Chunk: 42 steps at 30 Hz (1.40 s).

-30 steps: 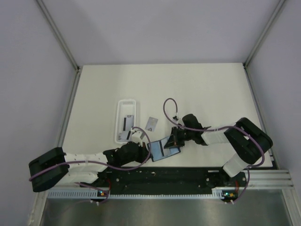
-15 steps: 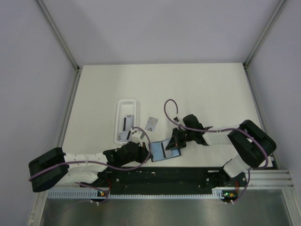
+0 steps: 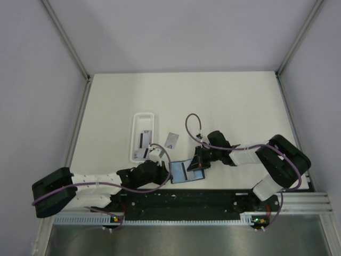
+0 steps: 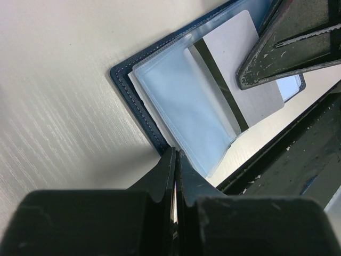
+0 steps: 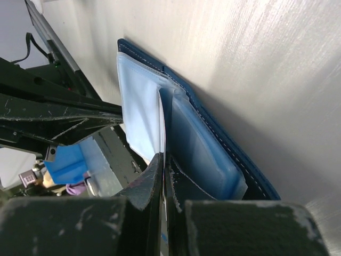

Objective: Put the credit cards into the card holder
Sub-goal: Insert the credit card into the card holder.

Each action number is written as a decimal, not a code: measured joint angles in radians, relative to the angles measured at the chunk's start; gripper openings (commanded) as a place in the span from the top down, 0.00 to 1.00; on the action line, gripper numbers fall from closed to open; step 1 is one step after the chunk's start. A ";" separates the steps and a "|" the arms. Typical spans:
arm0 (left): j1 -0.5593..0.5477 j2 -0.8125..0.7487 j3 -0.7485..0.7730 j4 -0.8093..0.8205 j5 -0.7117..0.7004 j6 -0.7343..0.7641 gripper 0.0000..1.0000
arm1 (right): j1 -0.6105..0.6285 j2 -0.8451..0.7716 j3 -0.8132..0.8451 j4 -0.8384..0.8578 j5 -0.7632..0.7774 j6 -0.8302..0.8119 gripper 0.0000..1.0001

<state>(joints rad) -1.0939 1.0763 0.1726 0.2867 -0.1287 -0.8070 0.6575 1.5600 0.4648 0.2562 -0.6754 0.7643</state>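
The card holder (image 3: 185, 170) lies open near the table's front edge, navy outside with light blue sleeves (image 4: 181, 101). My left gripper (image 3: 165, 173) is at its left corner, jaws shut on the holder's edge (image 4: 176, 156). From the right, my right gripper (image 3: 197, 162) is shut on a white credit card with a black stripe (image 4: 234, 58). The card shows edge-on (image 5: 161, 117) between the sleeves of the holder (image 5: 213, 144), ahead of the right gripper (image 5: 164, 158). The right fingers (image 4: 287, 45) lie over the card.
A long white tray (image 3: 144, 118) with more cards (image 3: 141, 140) stands left of centre. One loose grey card (image 3: 171, 140) lies beside it. A black rail (image 3: 186, 200) runs along the near edge just in front of the holder. Metal frame posts line both sides.
The right gripper has shifted slightly toward the near edge with the card. The left arm and the holder have hardly moved.
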 measured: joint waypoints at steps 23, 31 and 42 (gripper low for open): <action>0.000 0.019 0.020 -0.011 0.000 0.013 1.00 | 0.006 0.053 -0.013 0.109 -0.028 0.070 0.94; 0.000 0.019 0.020 -0.012 0.000 0.013 1.00 | 0.033 0.053 -0.012 0.117 0.000 0.092 0.92; 0.000 0.002 0.014 -0.021 -0.002 0.013 1.00 | 0.062 -0.005 0.021 0.001 0.043 0.083 0.52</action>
<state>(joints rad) -1.0939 1.0782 0.1871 0.2653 -0.1303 -0.7940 0.7197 1.5555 0.4862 0.2569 -0.6327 0.8474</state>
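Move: My right hand is pinching a credit card by its trailing side. The clear left sleeve of the card holder that it is going into has its middle about 6 cm to the left, 1 cm back and just below. Beyond the holder lie a loose card, some 16 cm ahead and 10 cm left, and the white tray, about 18 cm ahead and 26 cm left. From my left hand, the sleeve's middle is roughly 4 cm right and 2 cm ahead. I push the card left with my right hand, about 1.5 cm farther under the clear sleeve, keeping low over the holder. Towards the end I open the fingers nearly halfway to free the card, with a slight lift as they part. My left hand stays put, its shut fingertips still holding down the holder's left edge. ##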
